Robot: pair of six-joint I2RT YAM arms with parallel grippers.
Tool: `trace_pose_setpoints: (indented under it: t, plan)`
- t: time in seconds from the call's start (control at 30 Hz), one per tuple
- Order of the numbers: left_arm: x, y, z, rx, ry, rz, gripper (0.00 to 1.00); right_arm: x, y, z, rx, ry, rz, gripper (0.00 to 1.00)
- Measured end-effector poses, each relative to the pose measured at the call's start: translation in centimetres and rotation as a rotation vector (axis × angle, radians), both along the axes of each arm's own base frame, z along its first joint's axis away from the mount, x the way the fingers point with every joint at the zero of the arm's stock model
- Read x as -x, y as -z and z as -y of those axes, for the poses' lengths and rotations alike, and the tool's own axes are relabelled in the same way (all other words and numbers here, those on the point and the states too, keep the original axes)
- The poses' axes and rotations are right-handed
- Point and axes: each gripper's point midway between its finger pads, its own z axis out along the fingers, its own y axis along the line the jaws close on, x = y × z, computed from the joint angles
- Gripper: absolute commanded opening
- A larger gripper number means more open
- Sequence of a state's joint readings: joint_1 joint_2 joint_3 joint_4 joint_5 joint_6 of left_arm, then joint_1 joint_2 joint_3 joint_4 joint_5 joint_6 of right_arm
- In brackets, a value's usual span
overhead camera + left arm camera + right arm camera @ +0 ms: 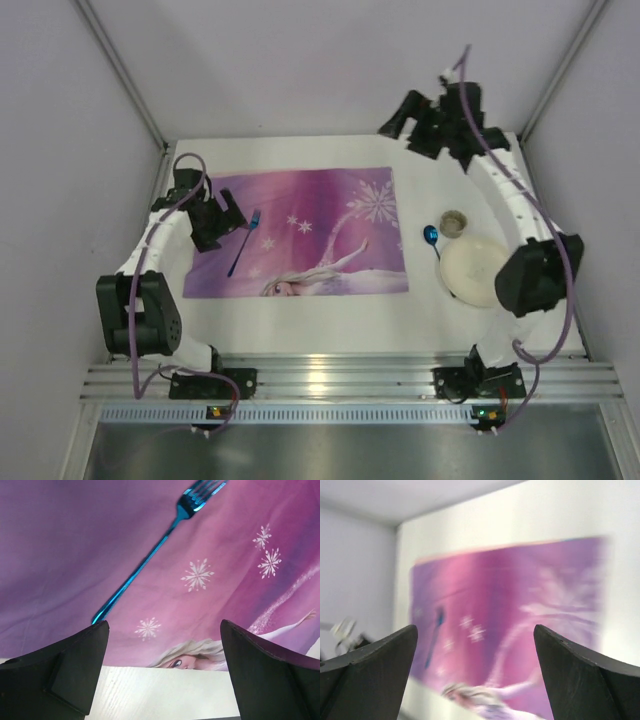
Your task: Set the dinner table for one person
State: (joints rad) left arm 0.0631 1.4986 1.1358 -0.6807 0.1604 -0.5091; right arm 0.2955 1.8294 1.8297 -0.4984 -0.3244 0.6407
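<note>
The white dinner table [300, 322] carries a purple-pink snowflake placemat [310, 225]. A blue fork [243, 245] lies on the mat's left part, tines toward the back. My left gripper [232, 222] hovers just left of the fork, open and holding nothing. In the left wrist view the fork [150, 555] lies ahead of that gripper [164, 625], inside the mat's near edge. My right gripper [392, 122] hangs open and high at the back right, clear of everything. Its own view is blurred, showing the gripper [475, 627], the mat [520, 605] and the fork [434, 637].
Right of the mat lie a blue spoon [432, 238], a small beige cup [454, 222] and a white plate [472, 268], the plate partly covered by the right arm's elbow [535, 275]. Grey walls enclose the table on three sides.
</note>
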Motion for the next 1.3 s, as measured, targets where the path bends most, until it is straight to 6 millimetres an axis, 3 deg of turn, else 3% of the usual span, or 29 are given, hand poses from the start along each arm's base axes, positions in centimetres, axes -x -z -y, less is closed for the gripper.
trace_pose_setpoints:
  t: [0.07, 0.13, 0.23, 0.33, 0.4, 0.47, 0.5, 0.77, 0.87, 0.97, 1.1, 1.3]
  plan:
    - [-0.4, 0.6, 1.5, -0.006, 0.044, -0.005, 0.98, 0.6, -0.6, 9.5, 0.095, 0.208, 0.009, 1.0]
    - [-0.8, 1.1, 3.1, -0.01, 0.084, -0.005, 0.98, 2.3, 1.2, 15.6, 0.154, 0.336, -0.053, 0.9]
    - [-1.1, 1.8, 5.2, -0.004, 0.128, -0.012, 0.98, 4.8, 7.5, 21.7, 0.21, 0.453, -0.26, 0.8]
    - [-1.0, 2.0, 6.1, -0.001, 0.147, -0.02, 0.98, 6.8, 14.9, 25.2, 0.263, 0.497, -0.511, 0.69]
    - [-1.1, 1.9, 6.5, 0.001, 0.153, -0.017, 0.98, 7.7, 18.0, 25.9, 0.289, 0.488, -0.617, 0.61]
    - [-1.2, 1.7, 6.8, 0.002, 0.157, -0.011, 0.98, 8.4, 19.8, 25.9, 0.307, 0.472, -0.682, 0.58]
    - [-1.2, 1.7, 6.8, 0.001, 0.157, -0.009, 0.98, 8.7, 20.4, 25.8, 0.312, 0.465, -0.707, 0.52]
    - [-1.2, 1.0, 6.4, -0.02, 0.146, 0.011, 0.98, 8.6, 23.2, 25.8, 0.32, 0.442, -0.777, 0.43]
    - [-1.1, 0.5, 6.3, -0.026, 0.142, 0.023, 0.98, 7.8, 24.0, 25.7, 0.322, 0.436, -0.785, 0.41]
    - [-1.1, 0.3, 6.2, -0.031, 0.138, 0.029, 0.98, 7.1, 24.7, 25.6, 0.328, 0.429, -0.787, 0.28]
    - [-1.1, 0.3, 6.0, -0.038, 0.134, 0.028, 0.98, 6.2, 25.0, 24.9, 0.331, 0.41, -0.782, 0.0]
    - [-1.1, 0.4, 5.9, -0.045, 0.132, 0.027, 0.98, 5.3, 24.3, 23.4, 0.357, 0.383, -0.747, 0.0]
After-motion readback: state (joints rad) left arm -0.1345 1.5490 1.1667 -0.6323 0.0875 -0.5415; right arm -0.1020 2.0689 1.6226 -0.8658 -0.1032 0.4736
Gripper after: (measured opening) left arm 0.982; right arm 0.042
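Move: The cup stands about 22 cm to the right of the right hand, roughly 8 cm back and some 26 cm below. The spoon lies about 12 cm nearer the base than the cup and 3 cm left of it; the plate is 14 cm nearer and 8 cm right of it. From the left hand, the cup is some 64 cm to the right, 5 cm ahead and 9 cm lower. Right hand sweeps 25 cm right and down and pinches the cup's rim; left hand shifts 6 cm right. ##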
